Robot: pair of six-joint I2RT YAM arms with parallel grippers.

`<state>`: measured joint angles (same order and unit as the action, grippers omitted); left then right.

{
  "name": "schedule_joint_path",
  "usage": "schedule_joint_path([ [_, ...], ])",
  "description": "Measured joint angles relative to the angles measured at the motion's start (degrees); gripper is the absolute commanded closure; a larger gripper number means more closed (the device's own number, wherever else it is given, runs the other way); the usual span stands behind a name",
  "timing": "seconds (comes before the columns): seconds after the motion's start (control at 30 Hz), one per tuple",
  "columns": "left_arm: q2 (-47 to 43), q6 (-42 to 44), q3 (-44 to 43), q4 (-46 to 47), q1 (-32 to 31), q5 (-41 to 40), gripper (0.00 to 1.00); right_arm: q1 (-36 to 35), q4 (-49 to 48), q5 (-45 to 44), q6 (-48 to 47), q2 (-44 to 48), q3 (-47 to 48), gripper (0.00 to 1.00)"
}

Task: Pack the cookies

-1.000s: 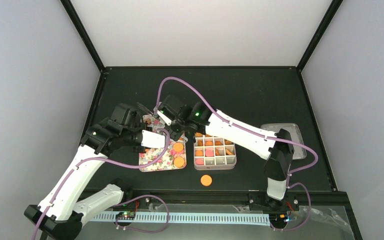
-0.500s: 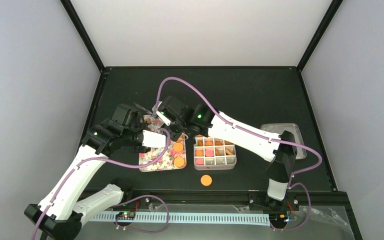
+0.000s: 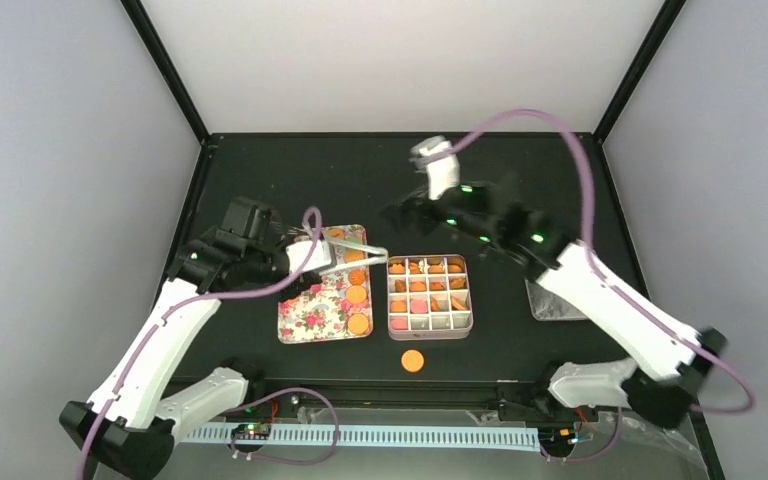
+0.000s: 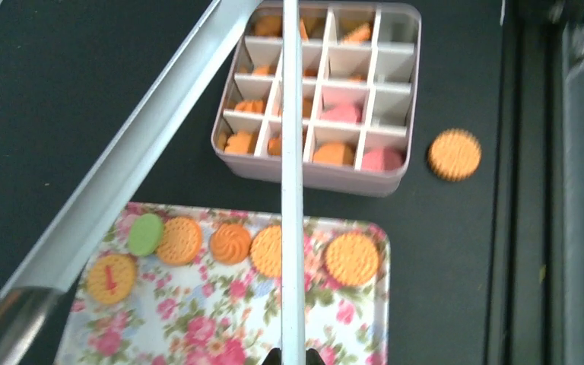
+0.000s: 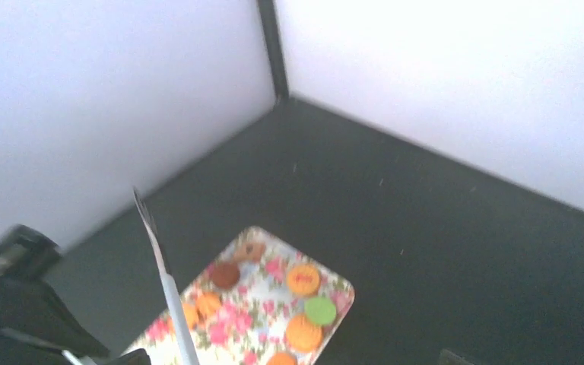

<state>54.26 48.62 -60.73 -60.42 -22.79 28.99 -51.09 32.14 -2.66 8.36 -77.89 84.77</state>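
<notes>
Several cookies [image 4: 179, 239], mostly orange with one green [image 4: 145, 233], lie on the flower-patterned tray [image 3: 300, 325]. More fill the white compartment box [image 3: 430, 332]. One orange cookie [image 3: 413, 360] lies loose on the table in front of the box. My left gripper [image 3: 305, 252] is shut on one arm of the metal tongs [image 3: 355, 245] near its tip, and their joined end reaches over the tray toward the box. My right gripper [image 3: 403, 212] is raised behind the box, open and holding nothing, with its fingertips [image 5: 450, 355] wide apart at the bottom edge of the right wrist view.
A clear plastic lid [image 3: 552, 300] lies right of the box, partly under my right arm. Black frame posts and white walls close in the table's back and sides. The right arm's purple cable [image 3: 580, 170] arcs high over the back right.
My right gripper opened, let go of the tongs and swung up and back to the right. My left gripper shut on the tongs and now holds them alone.
</notes>
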Motion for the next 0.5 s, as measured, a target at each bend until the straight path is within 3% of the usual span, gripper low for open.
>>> schedule_joint_path([
  [0.13, 2.45, -10.21, -1.44, 3.48, 5.62, 10.80, 0.98, 6.38, -14.93, 6.99, 5.18, 15.74, -13.88, 0.00],
  [0.27, 2.71, -24.87, -2.16, 13.81, 10.29, 22.08, 0.98, 7.76, -29.99, 13.35, 9.14, 26.08, -26.69, 0.00],
  [0.5, 2.14, -54.25, 0.74, 41.27, 11.10, 35.78, 0.98, 8.74, -47.36, 24.33, 15.78, 23.10, -34.86, 0.00],
])
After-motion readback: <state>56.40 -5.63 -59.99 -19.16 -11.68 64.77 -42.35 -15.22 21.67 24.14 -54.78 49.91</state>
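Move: The left hand already holds the tongs by one leg; their hinge end lies about 17 cm to its right, 4 ahead and 3 higher. The empty, open right hand stands some 19 cm right, 9 ahead and 12 above; the cookie tray's middle is 12 cm ahead, 2 right and 22 below. From the right hand, the hinge end is about 5 cm back, 2 left and 9 lower; the divided box is 1 cm back, 10 right, 33 below. Keeping its fingers shut on the tongs' leg, the left hand lifts them some 13 cm off the tray area, drifting a little forward and right while rolling its right side up roughly 45 degrees, until its fingers point level to the right. The right hand, touching nothing and wide open, backs up about 6 cm while rising and swinging right, then eases back left and slightly down; its fingers tip up to level. ##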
